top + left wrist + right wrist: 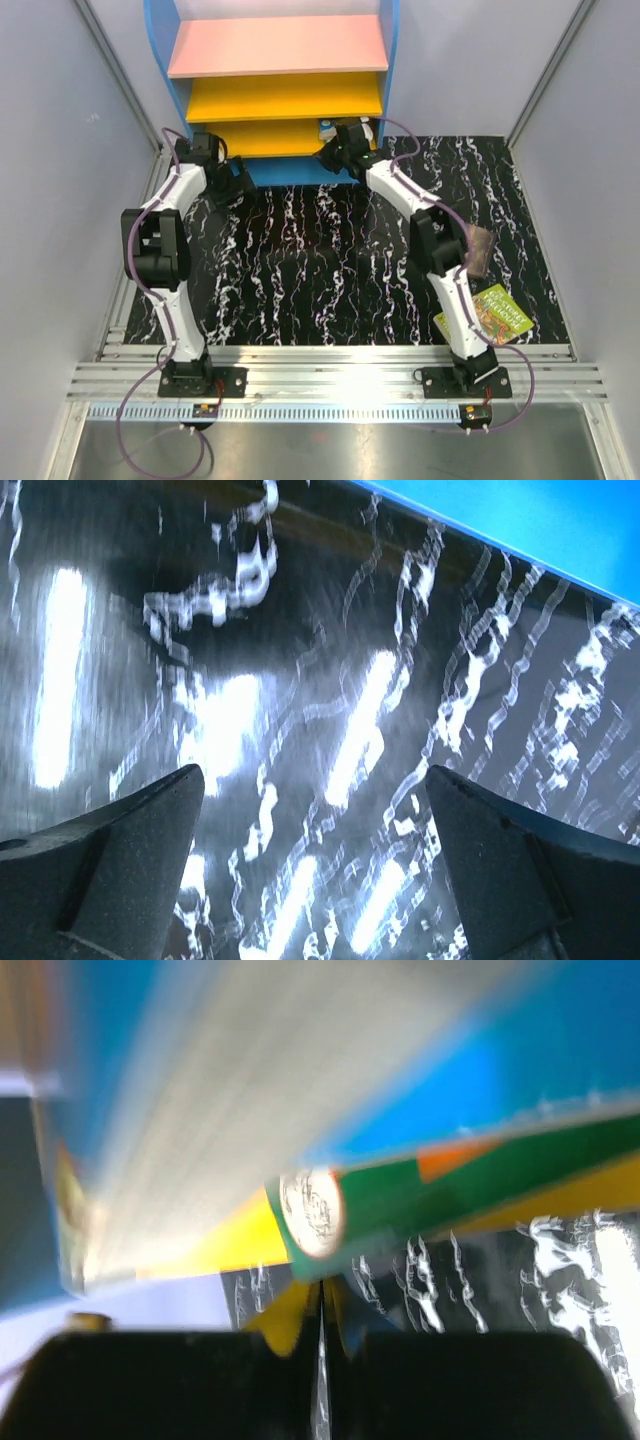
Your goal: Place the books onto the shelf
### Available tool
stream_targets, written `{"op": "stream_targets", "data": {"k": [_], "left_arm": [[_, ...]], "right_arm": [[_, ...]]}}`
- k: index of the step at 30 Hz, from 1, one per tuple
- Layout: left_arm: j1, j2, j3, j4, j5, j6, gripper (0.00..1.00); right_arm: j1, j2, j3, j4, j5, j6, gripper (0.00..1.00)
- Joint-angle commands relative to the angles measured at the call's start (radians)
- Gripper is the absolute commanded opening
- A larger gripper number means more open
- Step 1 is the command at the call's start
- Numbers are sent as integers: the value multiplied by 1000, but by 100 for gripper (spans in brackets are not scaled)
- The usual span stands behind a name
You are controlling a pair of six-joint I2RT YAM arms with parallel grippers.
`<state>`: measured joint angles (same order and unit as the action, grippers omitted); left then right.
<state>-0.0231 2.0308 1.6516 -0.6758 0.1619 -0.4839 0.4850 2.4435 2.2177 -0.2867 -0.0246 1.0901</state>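
The shelf (280, 45) stands at the back, with blue sides, a pink top board and yellow boards below. My right gripper (335, 150) is at the front of its lowest yellow board, shut and empty against a thin green book with a coin circle (420, 1200). In the blurred right wrist view the gripper (322, 1310) pushes at the book's edge. A lime-green book (500, 312) and a dark book (480, 250) lie at the right of the mat, beside the right arm. My left gripper (238, 182) hovers open by the shelf's lower left corner. Between its fingers (130, 850) only mat shows.
A black, white-veined mat (320, 270) covers the table in front of the shelf. Grey walls close in both sides. The shelf's blue base (540, 530) runs across the upper right of the left wrist view. A metal rail (330, 375) carries both arm bases.
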Motion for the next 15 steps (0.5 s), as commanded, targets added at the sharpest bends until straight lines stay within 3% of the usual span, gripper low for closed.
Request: {"op": "stream_targets", "data": {"k": [1, 7, 15], "left_arm": [[-23, -170, -70, 87, 11, -36, 99], [-123, -231, -90, 107, -13, -96, 99], [-204, -185, 65, 52, -47, -150, 99]], "right_arm": [[-3, -118, -201, 171, -72, -67, 8], [-3, -434, -545, 175, -83, -128, 8], [-3, -906, -881, 45, -71, -217, 9]]}}
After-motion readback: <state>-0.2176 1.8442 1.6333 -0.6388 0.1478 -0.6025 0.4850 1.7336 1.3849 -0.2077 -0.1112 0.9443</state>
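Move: A Tale of Two Cities lies about 24 cm back and 32 cm to the right of my right hand, 14 cm below. The green Treehouse book is another 19 cm nearer my base and 8 cm farther right. The shelved book stack starts right at my right fingertips, its middle about 6 cm ahead and 6 cm right. From my left hand, A Tale of Two Cities is about 50 cm right, 13 cm back and 8 cm down. With its fingers still shut, my right hand comes away from the left end of the shelved stack and draws back fast, about 16 cm and 7 cm to the right, towards A Tale of Two Cities, dipping slightly before rising about 5 cm. My left hand, empty and wide open, climbs about 8 cm, then swings some 9 cm right along the shelf front, its fingers tilting outward about 10 degrees. ##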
